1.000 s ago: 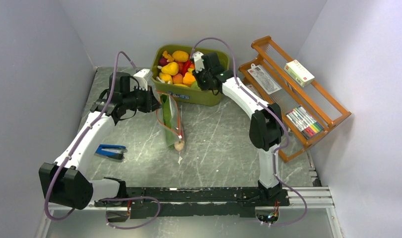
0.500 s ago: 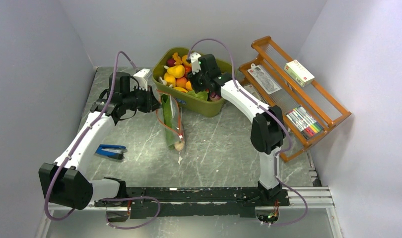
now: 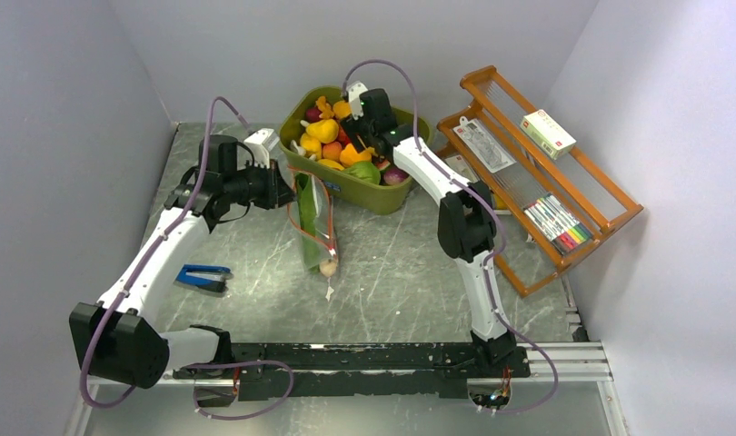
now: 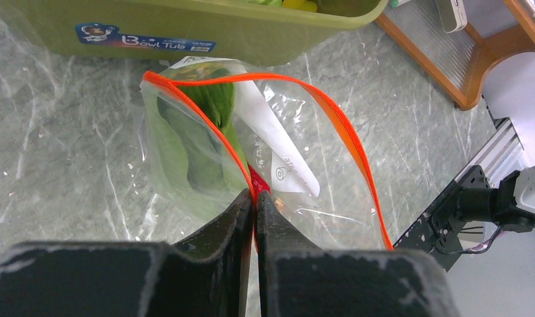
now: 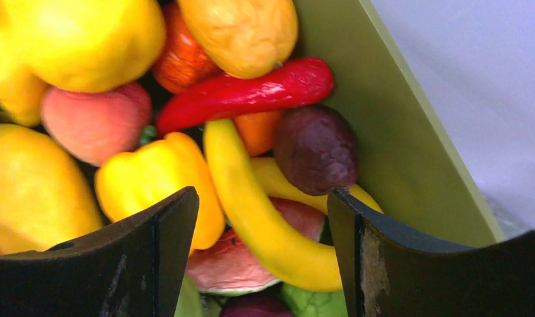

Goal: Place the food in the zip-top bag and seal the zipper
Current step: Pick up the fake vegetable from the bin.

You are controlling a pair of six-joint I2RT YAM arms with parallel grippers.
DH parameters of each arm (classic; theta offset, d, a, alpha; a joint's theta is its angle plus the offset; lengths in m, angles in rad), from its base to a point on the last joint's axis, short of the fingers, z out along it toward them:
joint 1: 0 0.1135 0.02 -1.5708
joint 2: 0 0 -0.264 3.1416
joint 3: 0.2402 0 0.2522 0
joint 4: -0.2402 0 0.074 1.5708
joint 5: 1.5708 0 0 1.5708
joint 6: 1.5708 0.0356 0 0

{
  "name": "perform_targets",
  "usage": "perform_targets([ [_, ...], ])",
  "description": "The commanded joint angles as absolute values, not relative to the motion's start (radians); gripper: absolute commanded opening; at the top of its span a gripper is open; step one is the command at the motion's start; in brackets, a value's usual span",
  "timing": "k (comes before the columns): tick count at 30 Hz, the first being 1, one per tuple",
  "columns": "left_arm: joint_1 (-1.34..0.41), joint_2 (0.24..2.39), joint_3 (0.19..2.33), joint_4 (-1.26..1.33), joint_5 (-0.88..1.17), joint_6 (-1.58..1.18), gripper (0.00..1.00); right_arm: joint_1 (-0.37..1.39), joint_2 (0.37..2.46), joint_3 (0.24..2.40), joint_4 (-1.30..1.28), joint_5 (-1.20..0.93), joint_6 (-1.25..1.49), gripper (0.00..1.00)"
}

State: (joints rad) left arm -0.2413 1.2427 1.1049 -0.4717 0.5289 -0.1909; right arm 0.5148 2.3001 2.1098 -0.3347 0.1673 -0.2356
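Observation:
The clear zip-top bag [image 3: 312, 218] hangs mouth-up in front of the tub, its bottom on the table. My left gripper [image 4: 255, 197] is shut on the near side of the red-orange zipper [image 4: 347, 129], and the mouth gapes open. Green leaves [image 4: 192, 142], a red piece and a white label show inside the bag; a pale piece [image 3: 328, 266] lies at its bottom. My right gripper [image 5: 261, 198] stands open above the food in the tub, straddling a yellow banana [image 5: 251, 211]. A red chili [image 5: 251, 92] and a purple bulb [image 5: 314, 148] lie just beyond it.
The olive-green tub [image 3: 369, 193] stands at the back centre, heaped with toy fruit. A wooden rack [image 3: 610, 195] with packets and markers fills the right side. A blue tool [image 3: 203, 275] lies on the table by the left arm. A small white scrap [image 3: 329, 292] lies below the bag.
The right gripper has swung further back over the tub, and its jaws have spread from nearly shut to open. The left gripper and bag have stayed put.

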Motion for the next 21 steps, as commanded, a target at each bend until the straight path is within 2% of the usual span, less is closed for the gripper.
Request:
perform_targets([
  [1, -0.246, 1.206, 1.110, -0.467, 0.560, -0.192, 0.07, 0.502, 2.318, 2.114, -0.276, 0.261, -0.328, 0.71],
  [7, -0.245, 1.201, 1.108, -0.460, 0.567, -0.202, 0.07, 0.497, 2.354, 2.117, -0.261, 0.275, -0.345, 0.68],
  [21, -0.245, 1.201, 1.077, -0.446, 0.577, -0.215, 0.07, 0.497, 2.477, 2.181, -0.204, 0.366, -0.394, 0.74],
])
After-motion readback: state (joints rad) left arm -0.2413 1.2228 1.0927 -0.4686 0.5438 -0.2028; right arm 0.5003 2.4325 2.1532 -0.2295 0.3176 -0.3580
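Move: The dark beet lies about 6 cm ahead of the right hand, 3 cm to its right and 5 cm below, against the bin's far wall. From the same hand, the banana is some 2 cm ahead, neither left nor right, and 7 cm down. The red pepper is 7 cm ahead, 4 cm left and slightly below, the yellow pepper about 6 cm left and level. From the left hand the beet is roughly 30 cm ahead and 20 cm right, well below. Lower the open right gripper about 4 cm into the bin towards the dark beet, starting down and to the right by some 2.5 cm, then carrying on forward and down, about 3.5 cm forward in all. Roll the wrist roughly 10 degrees so its left side drops, and keep the fingers wide open, bringing the beet nearer the gap between the tips. ##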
